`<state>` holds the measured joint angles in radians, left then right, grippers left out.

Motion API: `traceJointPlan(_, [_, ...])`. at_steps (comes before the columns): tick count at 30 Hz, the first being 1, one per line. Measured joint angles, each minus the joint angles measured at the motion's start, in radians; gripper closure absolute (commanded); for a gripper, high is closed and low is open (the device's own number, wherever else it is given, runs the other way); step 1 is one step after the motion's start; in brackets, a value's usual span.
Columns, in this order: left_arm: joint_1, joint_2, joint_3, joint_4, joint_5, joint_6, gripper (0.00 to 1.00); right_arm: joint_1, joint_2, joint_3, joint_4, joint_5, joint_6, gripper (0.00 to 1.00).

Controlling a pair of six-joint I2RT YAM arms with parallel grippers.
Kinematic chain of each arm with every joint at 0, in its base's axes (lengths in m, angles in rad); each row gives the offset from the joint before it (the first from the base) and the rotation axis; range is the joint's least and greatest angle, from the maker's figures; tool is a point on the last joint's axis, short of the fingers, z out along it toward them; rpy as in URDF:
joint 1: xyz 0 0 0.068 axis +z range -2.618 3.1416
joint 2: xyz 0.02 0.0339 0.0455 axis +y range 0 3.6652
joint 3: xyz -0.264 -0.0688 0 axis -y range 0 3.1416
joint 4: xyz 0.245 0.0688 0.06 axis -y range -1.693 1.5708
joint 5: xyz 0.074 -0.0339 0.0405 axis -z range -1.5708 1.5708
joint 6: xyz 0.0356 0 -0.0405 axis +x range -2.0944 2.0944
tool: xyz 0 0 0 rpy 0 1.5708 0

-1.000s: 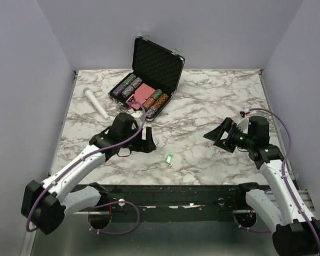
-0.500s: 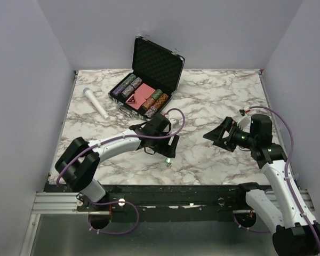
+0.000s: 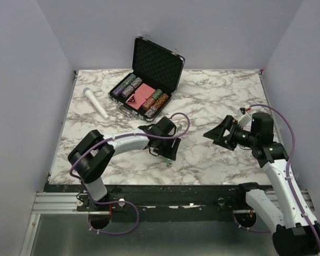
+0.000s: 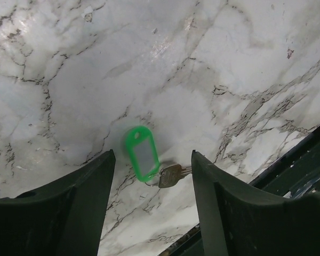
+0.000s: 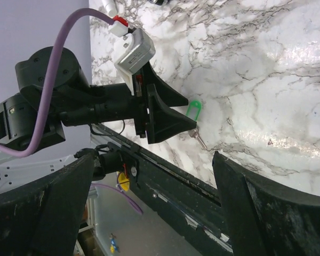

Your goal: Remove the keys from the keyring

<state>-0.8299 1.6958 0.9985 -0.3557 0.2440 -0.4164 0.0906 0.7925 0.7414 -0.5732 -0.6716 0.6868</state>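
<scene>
A green key tag [image 4: 142, 153] lies flat on the marble, joined by a thin keyring [image 4: 151, 183] to a brass key [image 4: 172, 175] that points at the table's front edge. My left gripper [image 4: 152, 156] hangs just above them, open, a finger on each side and nothing between the pads. In the top view the left gripper [image 3: 168, 151] covers most of the tag, and only the key [image 3: 170, 163] peeks out. My right gripper [image 3: 214, 137] hovers wide open to the right, facing the tag [image 5: 193, 111] and key [image 5: 199, 138].
An open black chip case [image 3: 149, 80] with poker chips stands at the back. A white microphone [image 3: 96, 104] lies at the back left. The black front rail [image 3: 176, 189] runs just in front of the key.
My left arm swung right from beside the tag to directly over it, and its jaws have narrowed somewhat. The right arm has hardly moved.
</scene>
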Motion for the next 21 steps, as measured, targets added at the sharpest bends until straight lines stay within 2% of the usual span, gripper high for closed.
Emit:
traceJointPlan(10, [-0.038, 0.025, 0.005, 0.018, -0.023, -0.064, 0.48, 0.0, -0.01, 0.01, -0.006, -0.001, 0.0, 0.0])
traceJointPlan(21, [-0.042, 0.082, 0.064, -0.017, -0.059, -0.106, 0.7, 0.0, -0.031, 0.019, -0.021, -0.001, -0.008, 0.0])
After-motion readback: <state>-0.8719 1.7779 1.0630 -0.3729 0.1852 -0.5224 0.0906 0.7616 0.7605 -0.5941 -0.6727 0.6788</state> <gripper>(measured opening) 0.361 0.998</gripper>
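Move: The green tag lies flat between and just below the left fingertips, about 2 cm under the hand point and 1 cm to its right. The key on its ring is some 3 cm nearer the robot than the tag and 1 cm farther right. The open chip case stands roughly 27 cm ahead of the left hand and 12 cm to its left. From the right hand the tag is about 18 cm to the left, level fore and aft, some 19 cm below. The green tag is closed in on from both sides as the left hand eases about 1.5 cm to the right and 1 cm down, first drifting back nearly 1 cm and then returning forward. Its fingers close to about half their starting gap, the wrist turning barely 5 degrees, and the tips come against the tag's long sides and start to pinch it. ##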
